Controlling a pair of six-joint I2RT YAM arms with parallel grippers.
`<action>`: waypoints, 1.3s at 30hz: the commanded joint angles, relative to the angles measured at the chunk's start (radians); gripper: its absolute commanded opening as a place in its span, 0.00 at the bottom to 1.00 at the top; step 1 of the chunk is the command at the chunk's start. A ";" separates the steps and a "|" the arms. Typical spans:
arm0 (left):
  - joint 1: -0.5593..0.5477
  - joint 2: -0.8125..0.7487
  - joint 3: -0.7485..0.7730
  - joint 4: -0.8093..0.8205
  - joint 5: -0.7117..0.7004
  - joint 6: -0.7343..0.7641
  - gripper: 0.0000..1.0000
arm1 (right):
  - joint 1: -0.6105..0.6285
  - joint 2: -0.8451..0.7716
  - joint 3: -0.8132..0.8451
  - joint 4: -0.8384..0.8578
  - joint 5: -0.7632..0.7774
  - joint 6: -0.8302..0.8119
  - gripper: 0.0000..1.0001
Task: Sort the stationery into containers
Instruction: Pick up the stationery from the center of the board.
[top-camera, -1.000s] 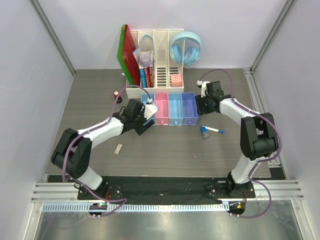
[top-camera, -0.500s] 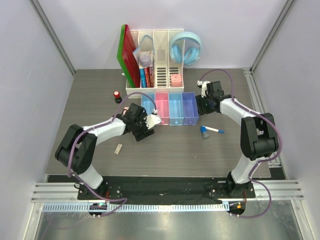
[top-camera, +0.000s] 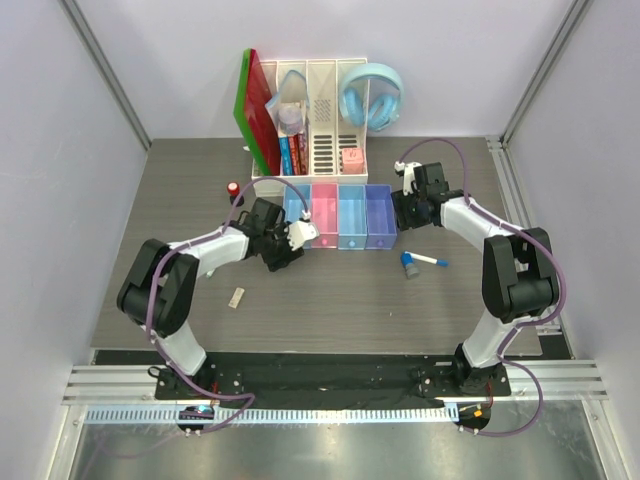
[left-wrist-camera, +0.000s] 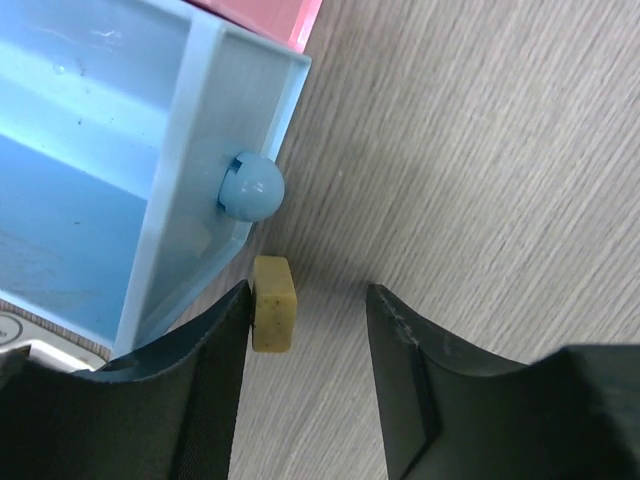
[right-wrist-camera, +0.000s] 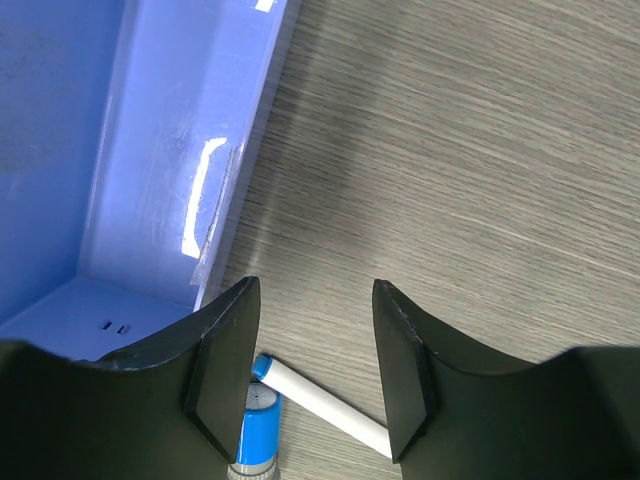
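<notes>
The joined trays (top-camera: 338, 192) stand mid-table: light blue, pink, light blue, purple-blue. My left gripper (top-camera: 292, 240) is open at the front of the left light blue tray (left-wrist-camera: 150, 200). In the left wrist view a tan eraser (left-wrist-camera: 273, 318) lies on the table between the fingers, against the left finger (left-wrist-camera: 215, 370), with the gripper's midpoint (left-wrist-camera: 305, 330) beside it. My right gripper (top-camera: 400, 212) is open and empty beside the purple-blue tray (right-wrist-camera: 170, 150). Below the right gripper (right-wrist-camera: 315, 350) lie a white marker (right-wrist-camera: 330, 410) and a blue round piece (right-wrist-camera: 255, 435). A second eraser (top-camera: 237, 297) and the red-topped stamp (top-camera: 233, 188) lie to the left.
The white file organizer (top-camera: 322, 135) stands behind the trays with books and red-green folders (top-camera: 255, 110). Light blue headphones (top-camera: 370, 97) hang at its right. The marker (top-camera: 428, 261) lies right of the trays' front.
My left gripper has turned and moved down at the left light blue tray's front, and its elbow has drawn in. The right arm has not moved.
</notes>
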 joint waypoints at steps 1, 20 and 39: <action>0.017 0.054 0.030 -0.042 0.057 0.012 0.50 | 0.000 -0.046 0.005 0.017 0.006 -0.015 0.54; 0.017 -0.023 0.050 -0.166 0.036 -0.052 0.00 | 0.003 -0.045 0.007 0.014 -0.026 -0.014 0.54; -0.012 -0.425 0.173 -0.242 0.148 -0.258 0.00 | 0.052 0.075 0.120 0.005 0.012 -0.030 0.54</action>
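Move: The small tan block lies low between the left hand's open fingers, about 1 cm ahead of their midpoint, 1 cm left and 1 cm below. From that hand, the left blue drawer's middle is about 12 cm ahead and 3 cm right, the pink drawer's 12 cm ahead and 9 cm right; a pink stapler sits 10 cm ahead, 9 cm left. From the right hand, the block is roughly 30 cm left, 9 cm back and 5 cm lower. The tan block is pinched between the left hand's fingertips, which close on it just in front of the left blue drawer with barely any shift of the hand. Keeping that grip, the left hand draws back about 5 cm and rises some 15 cm, mostly straight up once clear, away from the drawers; late on, the wrist tilts some 15 degrees so the fingers slant more to the right. ##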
